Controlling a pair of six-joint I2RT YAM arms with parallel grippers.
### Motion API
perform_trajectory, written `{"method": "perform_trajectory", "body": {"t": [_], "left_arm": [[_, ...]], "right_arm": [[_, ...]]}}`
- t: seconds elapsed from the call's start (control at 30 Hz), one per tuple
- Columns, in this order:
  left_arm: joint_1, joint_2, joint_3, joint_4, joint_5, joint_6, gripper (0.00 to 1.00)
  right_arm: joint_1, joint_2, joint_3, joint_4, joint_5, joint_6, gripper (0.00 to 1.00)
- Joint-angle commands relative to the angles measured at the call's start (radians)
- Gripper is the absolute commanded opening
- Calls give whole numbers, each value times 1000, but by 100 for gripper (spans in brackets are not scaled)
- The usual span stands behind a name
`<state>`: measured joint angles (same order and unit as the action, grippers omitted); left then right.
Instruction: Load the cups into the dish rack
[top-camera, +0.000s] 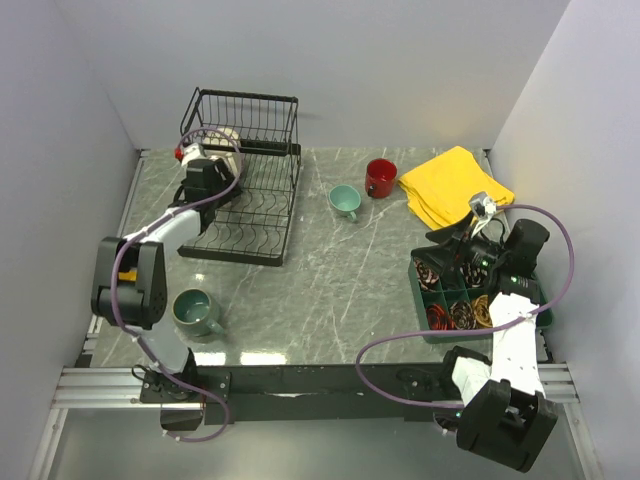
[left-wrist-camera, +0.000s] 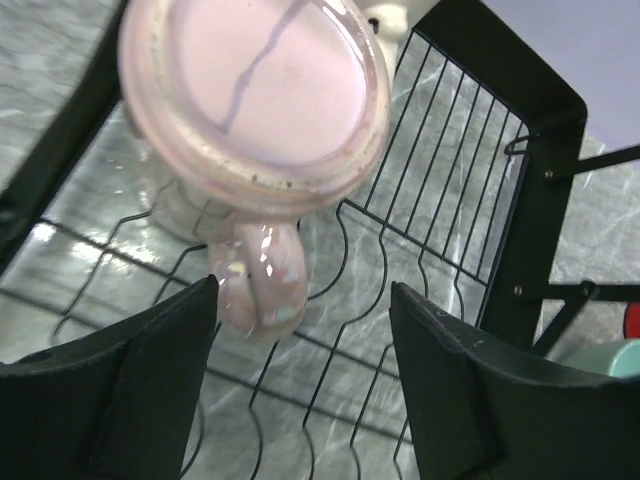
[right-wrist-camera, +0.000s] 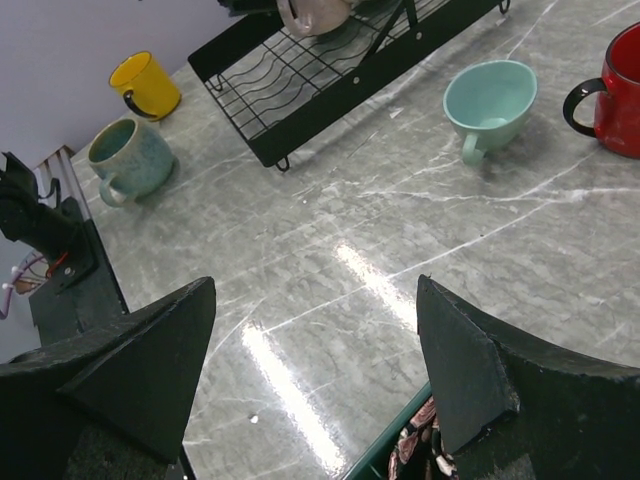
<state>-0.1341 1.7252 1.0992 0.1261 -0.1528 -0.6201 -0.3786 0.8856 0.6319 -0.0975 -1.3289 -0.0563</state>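
Note:
The black wire dish rack stands at the back left. A pinkish cup stands upside down in the rack, also visible from above. My left gripper is open just in front of it, with the cup's handle beside the left finger. A grey-green cup, a small teal cup and a red cup stand on the table. A yellow cup shows in the right wrist view. My right gripper hangs open and empty above the table.
A green compartmented tray with dark patterned items sits at the right, under my right arm. A folded yellow cloth lies at the back right. White walls close in the table on the left, back and right.

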Motion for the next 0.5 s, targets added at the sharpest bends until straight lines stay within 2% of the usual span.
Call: {"method": "perform_trajectory", "body": {"t": [0.0,0.13,0.17,0.27,0.3,0.37,0.43,0.47], "left_arm": [[5,-154,-36,-16,-41,56,76],[7,-321,-102,-36,-41,69,79],[7,-355,-119,-43,-36,69,85],[7,-510,-168,-81,10,77,93],[8,-551,-192,-92,21,79,96],[8,-680,-216,-115,56,88,96],[8,-799,-245,-167,97,100,96],[8,-838,-261,-186,110,99,96]], "right_arm": [[-6,9,17,-33,3,-48,87],[-6,15,43,-106,42,-115,87],[-5,13,45,-128,54,-138,87],[-3,44,89,-192,115,-184,87],[1,62,145,-226,126,-209,87],[9,128,218,-318,187,-253,87],[29,180,336,-349,227,-241,86],[43,235,379,-379,299,-222,85]]}}
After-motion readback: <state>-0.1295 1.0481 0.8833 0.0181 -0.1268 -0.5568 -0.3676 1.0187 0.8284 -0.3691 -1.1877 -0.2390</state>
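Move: From the open left gripper, the pink mug stands in the rack's lower tier about 6 cm ahead, 2 cm left and 4 cm below. The cream mug is roughly 9 cm farther out behind it; the teal mug is some 27 cm back and 6 cm left of the gripper. From the right gripper, the red mug lies about 29 cm ahead, 2 cm left and the mint cup 24 cm ahead, 12 cm left, both nearly 20 cm down. Lift the empty left gripper up and back out of the rack, away from the pink mug, gathering speed: about 16 cm up and 11 cm back, tilting the fingers up some 20 degrees and opening them wider. Let the right gripper dip slightly, then start it forward and a little right towards the red mug and mint cup, fingers kept open. ##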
